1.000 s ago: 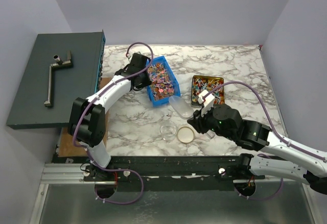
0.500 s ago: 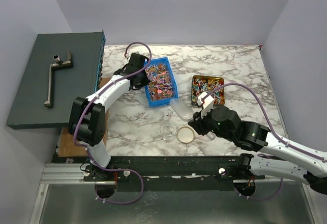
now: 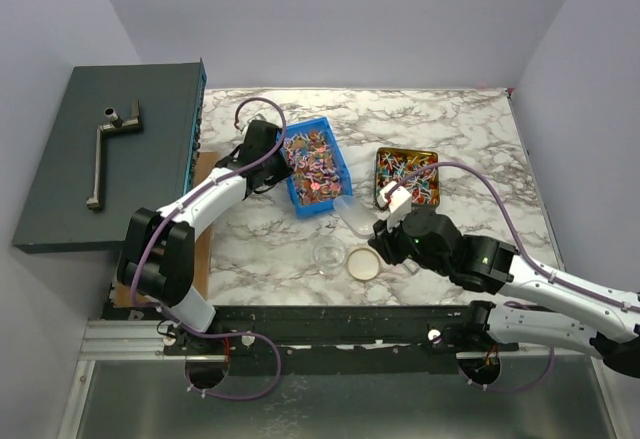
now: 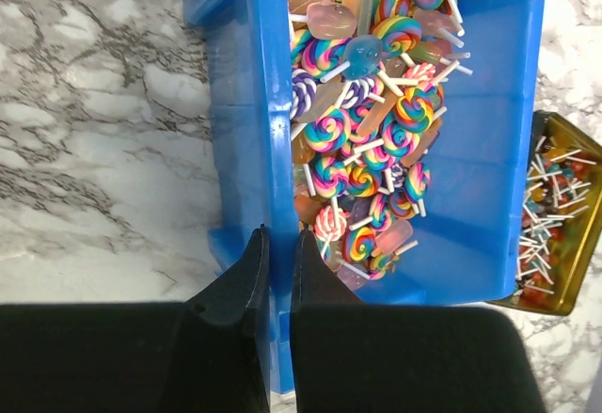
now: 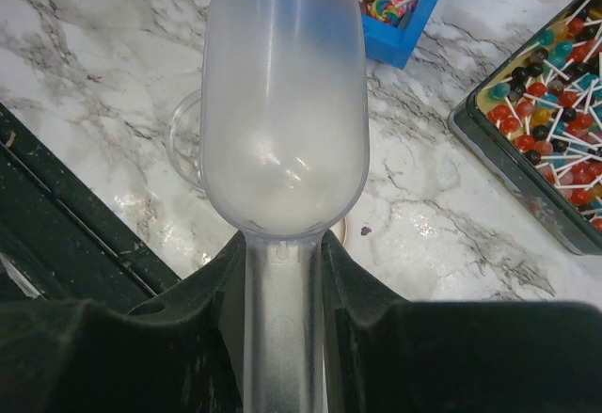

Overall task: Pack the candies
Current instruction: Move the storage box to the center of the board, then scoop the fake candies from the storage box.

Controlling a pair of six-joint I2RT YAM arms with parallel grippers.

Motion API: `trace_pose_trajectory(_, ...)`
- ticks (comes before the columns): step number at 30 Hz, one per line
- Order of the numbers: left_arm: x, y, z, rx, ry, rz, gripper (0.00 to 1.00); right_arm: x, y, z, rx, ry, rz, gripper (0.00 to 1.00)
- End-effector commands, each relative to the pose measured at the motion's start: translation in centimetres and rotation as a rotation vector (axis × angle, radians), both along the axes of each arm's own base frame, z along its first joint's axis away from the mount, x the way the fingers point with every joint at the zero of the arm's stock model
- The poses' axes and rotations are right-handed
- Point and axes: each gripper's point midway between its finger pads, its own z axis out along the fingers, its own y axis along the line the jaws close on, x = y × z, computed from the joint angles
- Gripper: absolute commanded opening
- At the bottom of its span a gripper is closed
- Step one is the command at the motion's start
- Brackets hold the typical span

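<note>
The candies are small swirl lollipops in mixed colours, heaped in a blue bin at the table's middle back. My left gripper is shut on the bin's left wall; in the left wrist view its fingers straddle that blue wall beside the candies. My right gripper is shut on the handle of a clear, empty plastic scoop, whose bowl points toward the bin. In the right wrist view the scoop shows empty between the fingers.
A gold tray of small ball lollipops lies right of the bin, also in the right wrist view. A clear cup and a round gold lid sit near the front edge. A dark grey box stands at the left.
My left gripper has pulled the blue bin a little left and toward the front, turning it slightly. My right gripper with the scoop has lowered slightly.
</note>
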Motion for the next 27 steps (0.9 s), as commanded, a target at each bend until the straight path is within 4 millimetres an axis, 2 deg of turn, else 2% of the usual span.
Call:
trace_pose_trajectory(1,-3.1,-3.2,-0.2,-0.140,0.065,-0.036,0.00,0.6,-0.8,0.7,-0.027,-0.006,-0.049,0.01)
trace_pose_trajectory(5,-3.8,-4.1,-0.4,-0.185,0.065,-0.008,0.00,0.9,-1.6,0.6,-0.084,0.010,-0.086,0.01)
trace_pose_trajectory(14,-5.5,-6.7,-0.6,-0.233,0.065,-0.005,0.00,0.7,-1.1,-1.0,-0.200,0.107,-0.081,0.01)
trace_pose_trajectory(20,-6.3,-6.2,-1.0,-0.216,0.046,0.017,0.00,1.0,-1.3,-1.9,-0.246,0.170,-0.092,0.01)
trace_pose_trajectory(25,-7.2,-6.6,-1.5,-0.227,0.063,-0.015,0.00,1.5,-1.2,-2.7,-0.279,0.227,-0.101,0.01)
trace_pose_trajectory(27,-7.5,-6.7,-1.7,-0.225,0.064,-0.026,0.10,1.6,-0.9,-3.0,-0.288,0.249,-0.094,0.01)
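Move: The left gripper already pinches the storage box's left rim: the box's middle lies about 7 cm to its right, 2 cm ahead and 5 cm below. The board's center is some 19 cm to the gripper's right and 5 cm back. The candy tin stands roughly 28 cm right and 1 cm back, the glass cup 9 cm right and 24 cm back. From the right hand, the box is about 16 cm left, 23 cm ahead, 13 cm below. Keep the left fingers shut on the rim and drag the storage box level, some 7 cm diagonally right and back towards the board's center, easing off at the end while the wrist rolls its left side down. With the right hand keep hold of the clear scoop, sink about 3 cm with a little forward, and roll and tip the hand down. ##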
